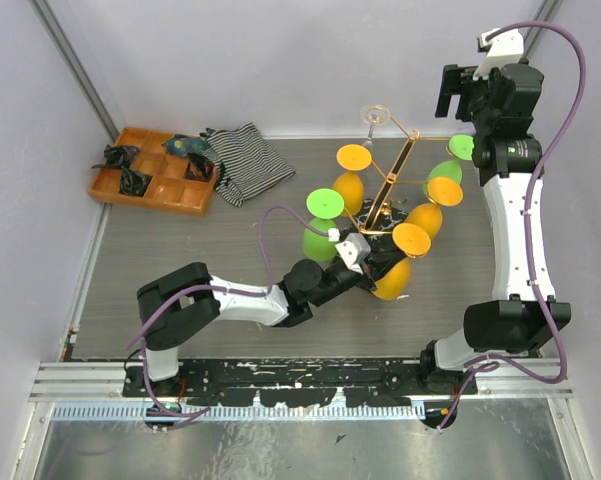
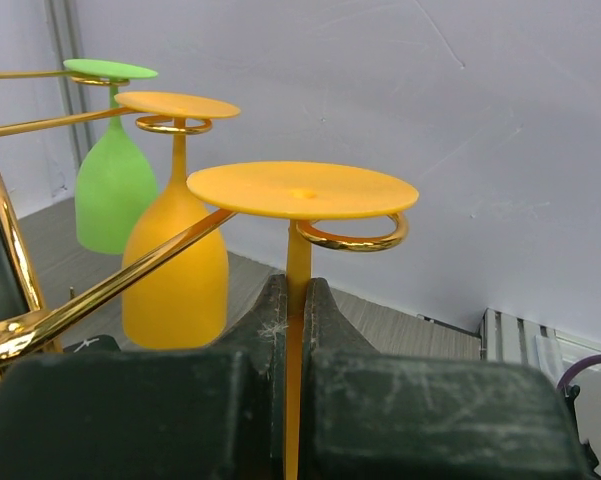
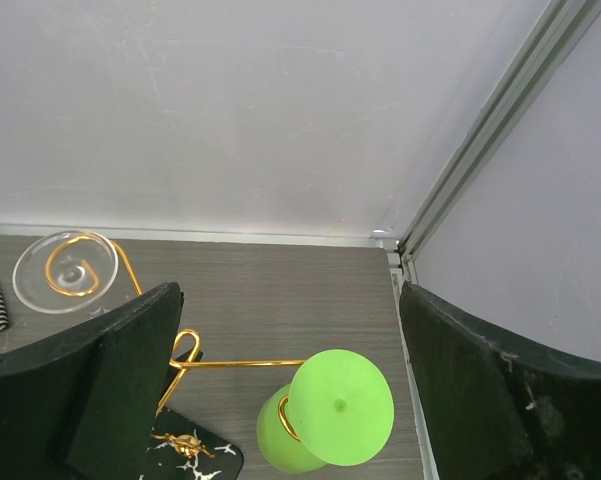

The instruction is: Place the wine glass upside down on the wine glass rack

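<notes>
My left gripper (image 2: 298, 292) is shut on the thin stem of an orange wine glass (image 2: 302, 190) that hangs upside down. Its round foot sits just above a gold scroll hook (image 2: 355, 238) of the wine glass rack (image 1: 392, 185). From above, the left gripper (image 1: 372, 264) is at the rack's near side, with the glass's bowl (image 1: 392, 282) below it. Other orange (image 2: 175, 270) and green (image 2: 113, 190) glasses hang on the arms. My right gripper (image 3: 288, 300) is open and empty, high above a hanging green glass (image 3: 338, 405) at the back right.
A clear glass foot (image 3: 65, 270) sits in the rack's far scroll. The rack's black speckled base (image 3: 195, 455) stands on the grey table. An orange compartment tray (image 1: 165, 165) and a striped cloth (image 1: 248, 160) lie at the back left. Walls close in behind and to the right.
</notes>
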Robot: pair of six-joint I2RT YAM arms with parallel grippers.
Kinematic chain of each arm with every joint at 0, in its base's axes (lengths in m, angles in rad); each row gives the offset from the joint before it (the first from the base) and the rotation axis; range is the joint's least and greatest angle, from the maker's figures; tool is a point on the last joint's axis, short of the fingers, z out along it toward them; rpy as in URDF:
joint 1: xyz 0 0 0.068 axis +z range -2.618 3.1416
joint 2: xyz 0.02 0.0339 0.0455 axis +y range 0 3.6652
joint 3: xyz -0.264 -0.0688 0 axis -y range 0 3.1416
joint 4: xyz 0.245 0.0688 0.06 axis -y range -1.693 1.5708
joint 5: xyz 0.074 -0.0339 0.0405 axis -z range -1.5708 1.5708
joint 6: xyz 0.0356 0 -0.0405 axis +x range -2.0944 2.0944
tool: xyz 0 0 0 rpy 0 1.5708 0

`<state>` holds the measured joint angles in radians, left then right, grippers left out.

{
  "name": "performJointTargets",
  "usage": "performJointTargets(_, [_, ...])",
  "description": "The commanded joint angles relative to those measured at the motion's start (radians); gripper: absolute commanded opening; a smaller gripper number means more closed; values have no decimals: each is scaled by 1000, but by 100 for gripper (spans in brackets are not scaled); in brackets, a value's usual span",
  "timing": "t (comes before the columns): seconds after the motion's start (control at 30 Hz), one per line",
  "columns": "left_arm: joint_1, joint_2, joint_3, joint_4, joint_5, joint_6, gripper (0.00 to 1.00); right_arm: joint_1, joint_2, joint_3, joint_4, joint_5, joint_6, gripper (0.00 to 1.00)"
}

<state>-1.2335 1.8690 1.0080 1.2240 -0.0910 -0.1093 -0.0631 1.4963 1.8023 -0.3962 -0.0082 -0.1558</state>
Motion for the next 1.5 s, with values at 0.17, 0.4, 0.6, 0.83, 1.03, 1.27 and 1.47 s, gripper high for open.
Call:
performJointTargets(0.17, [2, 27, 66, -25, 98, -14, 0, -4, -56, 0, 57, 20, -12, 95])
performJointTargets(0.4, [2, 21, 63, -32, 134, -22, 0, -4, -56, 0, 57, 20, -13, 95])
performJointTargets(0.6, [-6, 4, 43, -33, 219, -24, 0, -4, -57, -7, 58, 28, -19, 95])
performJointTargets(0.83, [-11, -43, -19, -30, 199, -7, 0, -5, -59, -9, 57, 28, -21, 95])
performJointTargets(1.03, [-12, -86, -81, -5, 119, 14, 0, -5, -57, -9, 57, 27, -21, 95])
performJointTargets(1.27, [-12, -111, -122, 19, 69, 38, 18, -4, -56, -12, 57, 22, -17, 97])
performJointTargets(1.47, [-12, -127, -167, 40, 44, 53, 39, -5, -57, -16, 57, 20, -16, 99])
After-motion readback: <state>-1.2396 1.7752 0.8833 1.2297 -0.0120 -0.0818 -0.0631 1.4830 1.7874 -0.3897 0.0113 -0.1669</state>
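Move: The left hand already grips the inverted orange glass's stem; the rack's lower right curl is about 2 cm back, 1 cm to the right and 5 cm above. From this hand, the hanging orange glass stands some 10 cm ahead and 6 cm right, the near green glass about 7 cm ahead and 16 cm left, their middles slightly lower. From the idle right hand, that curl is about 26 cm back, 4 cm left and 12 cm lower. Left hand draws the held stem back 3 cm, slightly right, under the curl, then goes 3 cm left, opening. ##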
